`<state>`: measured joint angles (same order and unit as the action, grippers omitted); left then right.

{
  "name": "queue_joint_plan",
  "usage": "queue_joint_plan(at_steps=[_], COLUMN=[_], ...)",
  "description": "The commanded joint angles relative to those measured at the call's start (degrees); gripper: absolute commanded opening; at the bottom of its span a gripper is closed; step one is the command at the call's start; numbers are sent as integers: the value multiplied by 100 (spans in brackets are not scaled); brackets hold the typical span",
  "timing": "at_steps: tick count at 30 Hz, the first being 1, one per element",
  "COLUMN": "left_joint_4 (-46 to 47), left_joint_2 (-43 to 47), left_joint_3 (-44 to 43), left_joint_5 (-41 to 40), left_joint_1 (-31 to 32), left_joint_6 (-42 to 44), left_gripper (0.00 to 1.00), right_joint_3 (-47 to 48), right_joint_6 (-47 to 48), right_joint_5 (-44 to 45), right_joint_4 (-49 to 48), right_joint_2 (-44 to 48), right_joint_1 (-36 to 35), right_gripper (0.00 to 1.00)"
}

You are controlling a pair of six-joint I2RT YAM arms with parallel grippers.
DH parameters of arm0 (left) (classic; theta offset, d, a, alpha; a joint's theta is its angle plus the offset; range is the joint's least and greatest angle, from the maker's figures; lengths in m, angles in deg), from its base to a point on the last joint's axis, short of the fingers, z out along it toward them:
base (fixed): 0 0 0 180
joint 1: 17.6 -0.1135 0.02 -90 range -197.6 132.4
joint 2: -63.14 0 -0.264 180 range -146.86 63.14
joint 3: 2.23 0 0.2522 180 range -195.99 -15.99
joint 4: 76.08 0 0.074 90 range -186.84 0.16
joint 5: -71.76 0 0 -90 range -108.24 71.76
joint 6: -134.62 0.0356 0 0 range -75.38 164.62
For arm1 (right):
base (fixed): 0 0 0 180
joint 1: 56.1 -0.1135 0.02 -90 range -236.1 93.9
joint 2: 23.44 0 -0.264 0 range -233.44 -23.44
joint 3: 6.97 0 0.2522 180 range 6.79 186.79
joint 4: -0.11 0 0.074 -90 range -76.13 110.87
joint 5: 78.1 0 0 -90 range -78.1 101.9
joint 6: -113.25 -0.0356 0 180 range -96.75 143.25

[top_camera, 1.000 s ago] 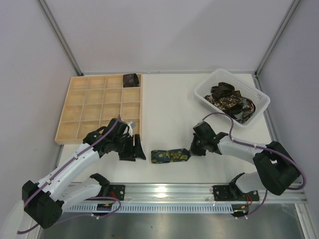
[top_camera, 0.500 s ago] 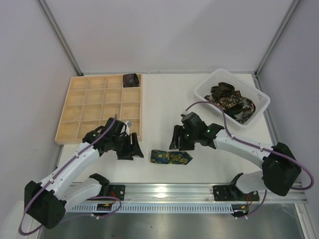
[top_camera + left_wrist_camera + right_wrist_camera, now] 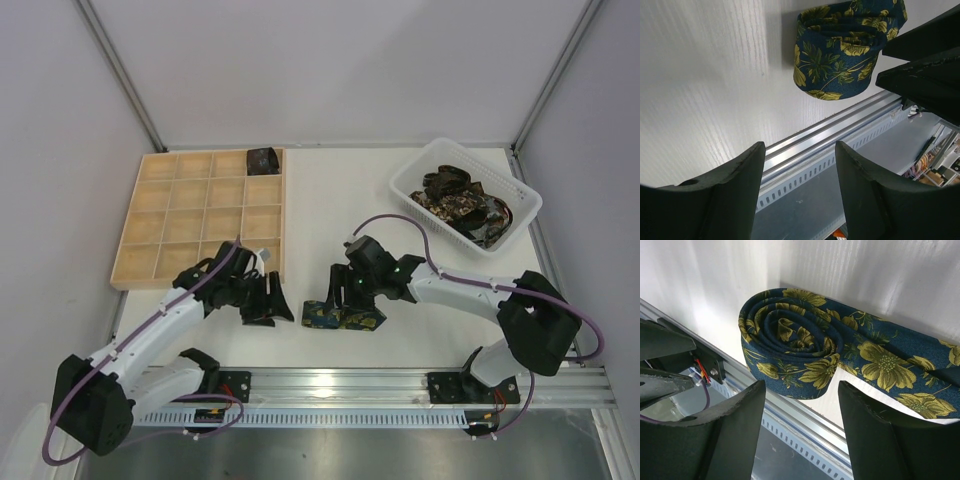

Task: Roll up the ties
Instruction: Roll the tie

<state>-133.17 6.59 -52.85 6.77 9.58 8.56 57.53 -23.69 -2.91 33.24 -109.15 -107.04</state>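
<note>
A navy tie with yellow-green flowers [image 3: 366, 320] lies near the table's front edge, its left end coiled into a roll [image 3: 790, 342] and a flat tail [image 3: 890, 362] running right. My right gripper [image 3: 343, 296] hangs open just over the roll, its jaws [image 3: 802, 390] empty and the roll just beyond the tips. My left gripper [image 3: 272, 303] stands open a little left of the roll [image 3: 840, 55], nothing between its jaws [image 3: 799, 150]. Several more ties [image 3: 460, 200] are piled in the white basket.
The white slotted basket [image 3: 525, 195] stands at the back right. A pale wooden grid tray [image 3: 200, 215] sits at the left, a dark rolled tie [image 3: 263, 159] in its far right cell. The metal rail [image 3: 400, 380] runs along the front edge.
My right gripper has opened, letting go of the tie's right end, and has moved left to above the rolled end. The left arm has barely shifted.
</note>
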Motion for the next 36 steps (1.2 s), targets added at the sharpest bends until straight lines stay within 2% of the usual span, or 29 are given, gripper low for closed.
queue_joint_plan(at_steps=[1, 8, 17, 25, 27, 29, 36], left_joint_4=[386, 598, 861, 941, 958, 976, 1169], left_joint_2=[-162, -531, -883, -1059, -1068, -1103, -1305], left_joint_3=[21, -93, -137, -146, -155, -155, -128], left_joint_5=[179, 196, 293, 364, 373, 399, 653], left_joint_1=[-55, -55, -55, -55, -55, -55, -55], left_joint_6=[-69, -60, -25, -7, -16, -7, 45], left_gripper=[63, 63, 63, 63, 63, 63, 64], right_joint_3=[85, 314, 33, -301, -363, -398, -539], right_joint_6=[44, 71, 18, -122, -131, -140, 9], right_joint_5=[118, 259, 242, 259, 259, 285, 224], right_joint_4=[-162, 5, -241, -479, -496, -479, -443], right_joint_2=[-42, -209, -323, -279, -271, -236, -77], right_joint_1=[-39, -83, -92, -48, -48, -39, 110], right_gripper=[65, 63, 52, 32, 22, 15, 8])
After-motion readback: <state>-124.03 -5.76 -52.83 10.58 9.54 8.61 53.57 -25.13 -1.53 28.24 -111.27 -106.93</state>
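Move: The rolled end of the tie stands on edge just under my open right fingers, its middle about 3 cm to the left, 1 cm ahead and some 5 cm down. The tie's loose tail lies about 6 cm to this hand's right, level with it, at the same depth, while my left gripper hovers roughly 11 cm left and 2 cm back. For my left hand the roll is about 8 cm right, 3 cm ahead and 6 cm below. I sink my right hand about 3 cm, hardly shifting sideways, and close its fingers as it goes down, pinching the cloth layers at the roll's near right edge, by where the tail leaves it. Meanwhile my left hand, fingers still open and touching nothing, eases down, to the right and forward towards the roll, 3 to 4 cm in all. ##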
